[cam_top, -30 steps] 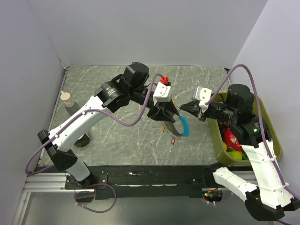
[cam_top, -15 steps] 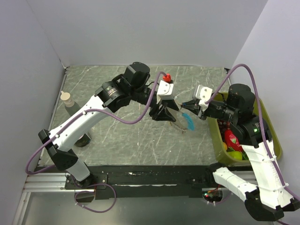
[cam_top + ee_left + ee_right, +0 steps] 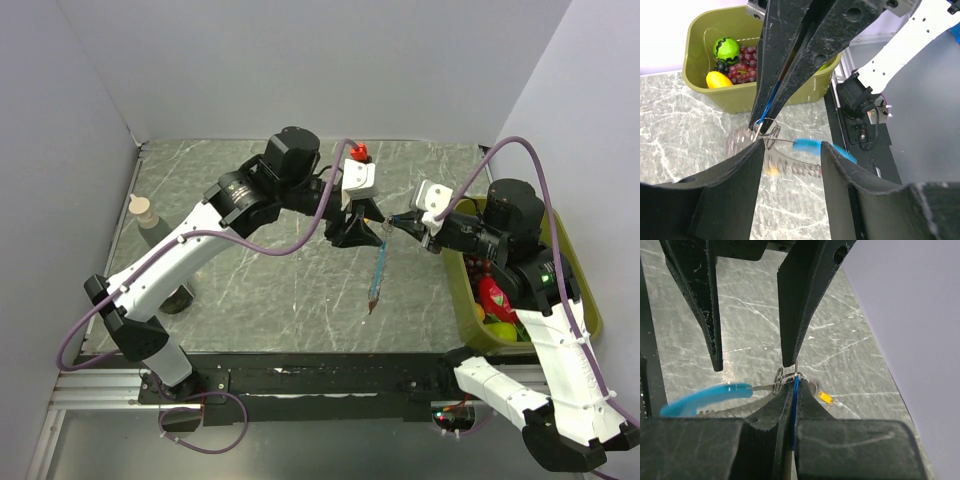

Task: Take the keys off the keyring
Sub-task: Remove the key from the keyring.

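My right gripper point(image 3: 795, 381) is shut on a thin blue key point(image 3: 796, 395), held edge-on between its pads. The keyring point(image 3: 781, 375), a small silvery ring with blurred chain links point(image 3: 795, 167), hangs from that key. A light-blue strip point(image 3: 705, 397) and an orange key point(image 3: 825, 397) dangle from the keyring. In the top view the light-blue strip point(image 3: 379, 265) hangs straight down below the right gripper point(image 3: 398, 222). My left gripper point(image 3: 360, 232) stands open just left of the right gripper, with its fingers point(image 3: 715, 200) either side of the dangling keyring point(image 3: 767, 132) and touching nothing.
An olive-green bin point(image 3: 585, 290) with toy fruit stands at the right edge of the marbled table point(image 3: 270, 290). A small corked bottle point(image 3: 143, 213) stands at the far left. Grey walls close in the back and both sides.
My left gripper opened wider and moved slightly toward the back of the table. The light-blue strip and chain, curled up before, now swing down from the right gripper.
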Available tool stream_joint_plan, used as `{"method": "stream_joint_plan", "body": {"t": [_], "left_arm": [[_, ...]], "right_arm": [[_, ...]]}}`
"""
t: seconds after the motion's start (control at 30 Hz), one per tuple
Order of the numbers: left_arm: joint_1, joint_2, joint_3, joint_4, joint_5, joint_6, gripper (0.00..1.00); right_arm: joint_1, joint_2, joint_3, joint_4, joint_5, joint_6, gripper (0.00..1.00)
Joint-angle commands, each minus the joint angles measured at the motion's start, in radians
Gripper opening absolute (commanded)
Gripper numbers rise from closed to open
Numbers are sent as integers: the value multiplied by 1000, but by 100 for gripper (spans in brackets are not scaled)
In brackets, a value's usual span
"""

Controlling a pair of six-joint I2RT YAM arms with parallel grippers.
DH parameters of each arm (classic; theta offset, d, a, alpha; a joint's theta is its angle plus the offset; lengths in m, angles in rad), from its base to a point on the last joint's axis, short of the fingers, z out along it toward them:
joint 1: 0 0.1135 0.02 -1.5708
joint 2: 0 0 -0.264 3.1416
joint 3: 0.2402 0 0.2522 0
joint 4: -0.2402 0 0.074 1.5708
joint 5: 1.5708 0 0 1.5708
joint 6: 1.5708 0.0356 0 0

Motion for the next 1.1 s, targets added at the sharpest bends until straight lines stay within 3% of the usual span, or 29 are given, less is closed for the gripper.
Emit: {"method": "stream_joint_plan", "body": {"t": [0.0, 0.37, 0.6, 0.77, 0.97, 1.07], "left_arm": [[-8, 19, 45, 32, -29, -19, 54], [-19, 24, 45, 19, -63, 28, 49], [-22, 36, 46, 29, -53, 19, 35], [-28, 47, 54, 40, -69, 7, 32], [-29, 53, 66, 45, -69, -4, 18], [-30, 57, 71, 54, -79, -16, 3]], "right_arm": [[15, -16, 19, 59, 13, -9, 0], [19, -19, 18, 56, 22, -10, 0], [24, -22, 24, 51, 17, -3, 0], [24, -25, 15, 51, 23, -3, 0], [27, -33, 3, 59, 34, -7, 0], [29, -33, 3, 59, 36, -7, 0]]}}
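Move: The coiled ring on the silver-and-blue keyring hangs just off my left fingertips: about 2 cm to the right, 1 cm forward and 2 cm below. From my right hand it is about 2 cm to the left, 1 cm lower and level fore and aft. That hand holds the blue key, 3 cm right of my left hand, 1 cm ahead and 1 cm lower. The blue band's middle is some 5 cm back, 1 cm right and 4 cm down; a yellow key lies on the table roughly 9 cm ahead, 1 cm left and 30 cm below. My right hand stays put and keeps the blue key pinched while I ease my left hand, pointing at it from the other side, about 1.5 cm to the right and nearly as far forward and down onto the coiled ring. On the way my left fingers go from half open to nearly shut, pinching the coil right beside the right fingertips. ##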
